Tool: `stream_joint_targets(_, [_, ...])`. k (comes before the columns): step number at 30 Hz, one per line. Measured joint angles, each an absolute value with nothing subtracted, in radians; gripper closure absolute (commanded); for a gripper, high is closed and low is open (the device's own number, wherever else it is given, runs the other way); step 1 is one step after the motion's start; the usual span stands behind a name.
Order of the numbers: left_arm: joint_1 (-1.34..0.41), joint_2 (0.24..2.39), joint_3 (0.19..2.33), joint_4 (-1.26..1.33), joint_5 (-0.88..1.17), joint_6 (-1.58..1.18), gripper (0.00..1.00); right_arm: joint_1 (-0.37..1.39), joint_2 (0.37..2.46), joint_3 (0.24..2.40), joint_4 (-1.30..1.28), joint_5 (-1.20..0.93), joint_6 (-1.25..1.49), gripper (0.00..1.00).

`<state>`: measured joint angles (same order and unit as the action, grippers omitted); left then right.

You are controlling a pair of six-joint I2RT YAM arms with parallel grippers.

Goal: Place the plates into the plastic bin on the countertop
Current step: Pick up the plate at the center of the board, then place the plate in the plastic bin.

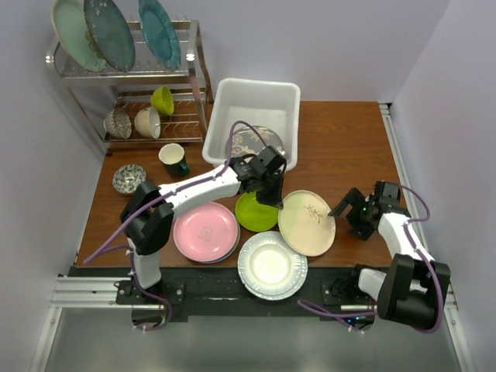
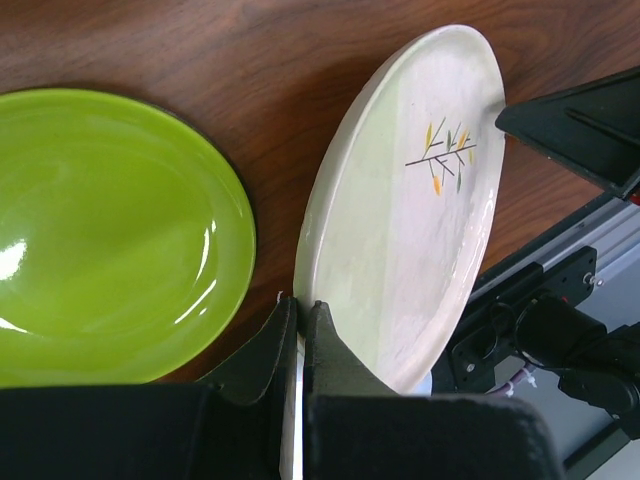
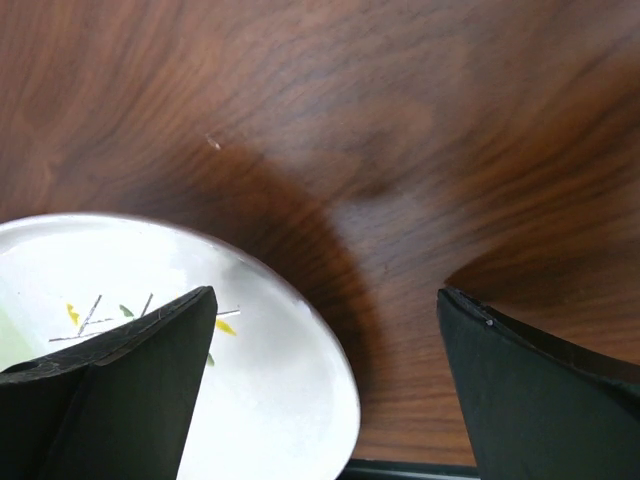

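Note:
My left gripper (image 1: 276, 198) (image 2: 300, 310) is shut on the back-left rim of the cream plate (image 1: 308, 225) (image 2: 400, 200), which has a small twig drawing and is tilted up on that side. A lime green plate (image 1: 254, 211) (image 2: 110, 230) lies flat just left of it. The pink plate (image 1: 204, 231) and the white fluted plate (image 1: 272, 266) lie near the front edge. A grey patterned plate (image 1: 249, 142) rests inside the white plastic bin (image 1: 232, 91) at the back. My right gripper (image 1: 350, 215) (image 3: 325, 300) hangs open over the countertop (image 1: 341, 147), beside the cream plate's (image 3: 270, 400) right edge.
A wire dish rack (image 1: 194, 74) at the back left holds three large teal and pale green plates (image 1: 108, 31) and small bowls (image 1: 147, 122). A dark green mug (image 1: 173, 160) and a patterned bowl (image 1: 129, 178) stand left of the bin.

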<state>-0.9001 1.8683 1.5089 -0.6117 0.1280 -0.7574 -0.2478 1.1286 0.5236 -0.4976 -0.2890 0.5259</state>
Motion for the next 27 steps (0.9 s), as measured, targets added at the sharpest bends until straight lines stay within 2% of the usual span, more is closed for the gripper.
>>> stream_joint_targets(17, [-0.912, 1.832, 1.409, -0.583, 0.147, -0.811, 1.00, -0.248, 1.173, 0.479, -0.373, -0.506, 0.493, 0.17])
stream_joint_targets(23, [-0.912, 1.832, 1.410, -0.577, 0.149, -0.812, 1.00, -0.248, 1.186, 0.469, -0.373, -0.553, 0.480, 0.30])
stream_joint_targets(27, [-0.912, 1.832, 1.410, -0.572, 0.150, -0.811, 1.00, -0.248, 1.213, 0.461, -0.369, -0.574, 0.475, 0.54])
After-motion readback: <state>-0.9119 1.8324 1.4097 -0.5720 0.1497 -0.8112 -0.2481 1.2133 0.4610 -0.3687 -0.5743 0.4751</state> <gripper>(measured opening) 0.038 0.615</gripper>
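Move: The cream plate is already pinched at its left rim by the left hand, tilted, with its middle about 8 cm to that hand's right, 5 cm back and 5 cm below. From the right hand, whose open fingers are by the plate's far rim, that middle lies some 10 cm to the left, level fore and aft and about 2 cm higher. From the left hand the green plate lies about 7 cm left, 1 cm back and 10 cm below; the white plates 17 cm back, 2 cm left and 9 cm below. The right hand slides left about 4.5 cm towards the cream plate's right rim, its left side rolling up some 15 degrees while it turns about 10 degrees counter-clockwise, and its wide-open fingers draw in by about a third to straddle the rim. The left hand keeps its pinch on the left rim and brings the plate roughly 2 cm back and 1.5 cm down to meet it, then holds still while the right hand finishes coming in. ##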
